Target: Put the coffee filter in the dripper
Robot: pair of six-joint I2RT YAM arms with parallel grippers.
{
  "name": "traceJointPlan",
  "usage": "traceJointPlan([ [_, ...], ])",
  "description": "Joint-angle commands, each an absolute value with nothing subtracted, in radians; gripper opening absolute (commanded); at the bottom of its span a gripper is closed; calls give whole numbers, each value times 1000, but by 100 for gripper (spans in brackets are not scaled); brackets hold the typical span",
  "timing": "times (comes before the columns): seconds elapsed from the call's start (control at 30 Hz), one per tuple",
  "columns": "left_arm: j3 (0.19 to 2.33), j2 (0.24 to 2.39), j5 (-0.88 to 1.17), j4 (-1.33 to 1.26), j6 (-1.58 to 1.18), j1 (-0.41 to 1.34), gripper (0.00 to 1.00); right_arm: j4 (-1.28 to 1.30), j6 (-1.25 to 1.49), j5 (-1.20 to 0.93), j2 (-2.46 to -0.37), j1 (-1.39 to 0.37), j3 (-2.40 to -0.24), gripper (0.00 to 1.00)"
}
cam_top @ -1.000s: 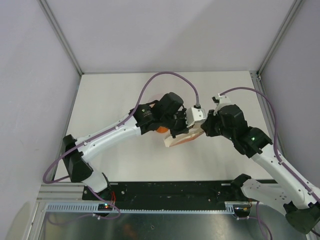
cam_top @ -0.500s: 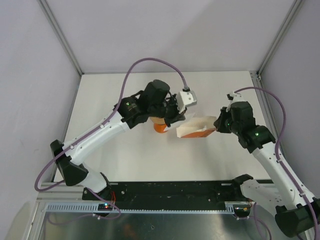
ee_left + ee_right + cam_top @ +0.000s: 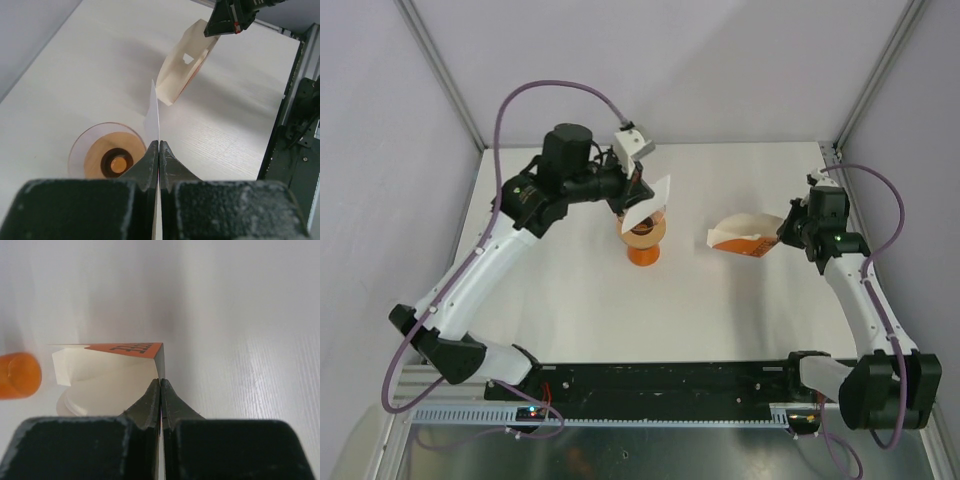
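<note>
The coffee filter (image 3: 654, 197) is a thin white sheet, pinched in my shut left gripper (image 3: 634, 192) and hanging tilted just above the dripper (image 3: 644, 229). In the left wrist view the coffee filter (image 3: 152, 112) shows edge-on, rising from my left gripper (image 3: 159, 143). The dripper's clear rim (image 3: 79, 144) lies below and to the left, with an orange cup (image 3: 118, 164) seen through it. My right gripper (image 3: 783, 237) is shut on a corner of an orange and white packet (image 3: 743, 238), held open-mouthed above the table. In the right wrist view the packet (image 3: 125, 348) stands above my right gripper (image 3: 161, 381).
The orange cup (image 3: 643, 252) under the dripper stands mid-table, also seen as the orange cup (image 3: 18, 375) at the left of the right wrist view. More white paper (image 3: 100, 390) shows inside the packet. Grey walls close the back and sides; a black rail (image 3: 670, 380) runs along the near edge.
The two grippers have drawn apart. My left gripper carried the filter out of the packet, back and left to above the dripper. My right gripper took the packet to the right.
</note>
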State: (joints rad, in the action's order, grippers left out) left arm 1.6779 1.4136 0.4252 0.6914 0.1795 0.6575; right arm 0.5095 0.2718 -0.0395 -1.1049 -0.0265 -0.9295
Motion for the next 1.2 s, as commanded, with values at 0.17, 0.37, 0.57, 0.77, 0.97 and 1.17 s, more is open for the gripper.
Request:
traceJointPlan([
  [0.17, 1713, 1330, 475, 700, 134, 504, 0, 328, 224, 38, -1266, 75, -946, 0],
  [0.37, 1721, 1332, 468, 714, 136, 486, 0, 369, 168, 143, -1381, 80, -1009, 0],
  [0.57, 1736, 1340, 478, 727, 132, 485, 0, 369, 161, 151, -1448, 85, -1017, 7],
  [0.77, 1745, 1344, 470, 732, 141, 485, 0, 374, 162, 140, -1440, 78, -1020, 25],
  [0.97, 1743, 1353, 482, 733, 139, 485, 0, 380, 152, 142, -1383, 55, -1035, 36],
  [1.17, 1745, 1351, 479, 733, 142, 484, 0, 410, 130, 143, -1346, 33, -1081, 43],
])
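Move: The left hand, gripping a filter by its edge, has the dripper about 10 cm ahead, 2 cm to its right and 21 cm below, the orange-filled decanter directly under that dripper. The right hand holds the filter bag, whose middle is some 8 cm to its left and 4 cm lower; the bag's landing spot is 4 cm ahead, 1 cm left and 13 cm down, with the dripper roughly 5 cm ahead and 28 cm left of the right hand. The right hand carries the filter bag about 7 cm right and as far down, some 5 cm forward too, tipping its fingers steeper by roughly 10 degrees, then opens them partway to let go of the bag's edge on the table and starts back up. The left hand keeps its shut grip on the filter, swings about 5 cm left, slightly forward and up with a small counter-clockwise turn, then holds high above the dripper's left side. ##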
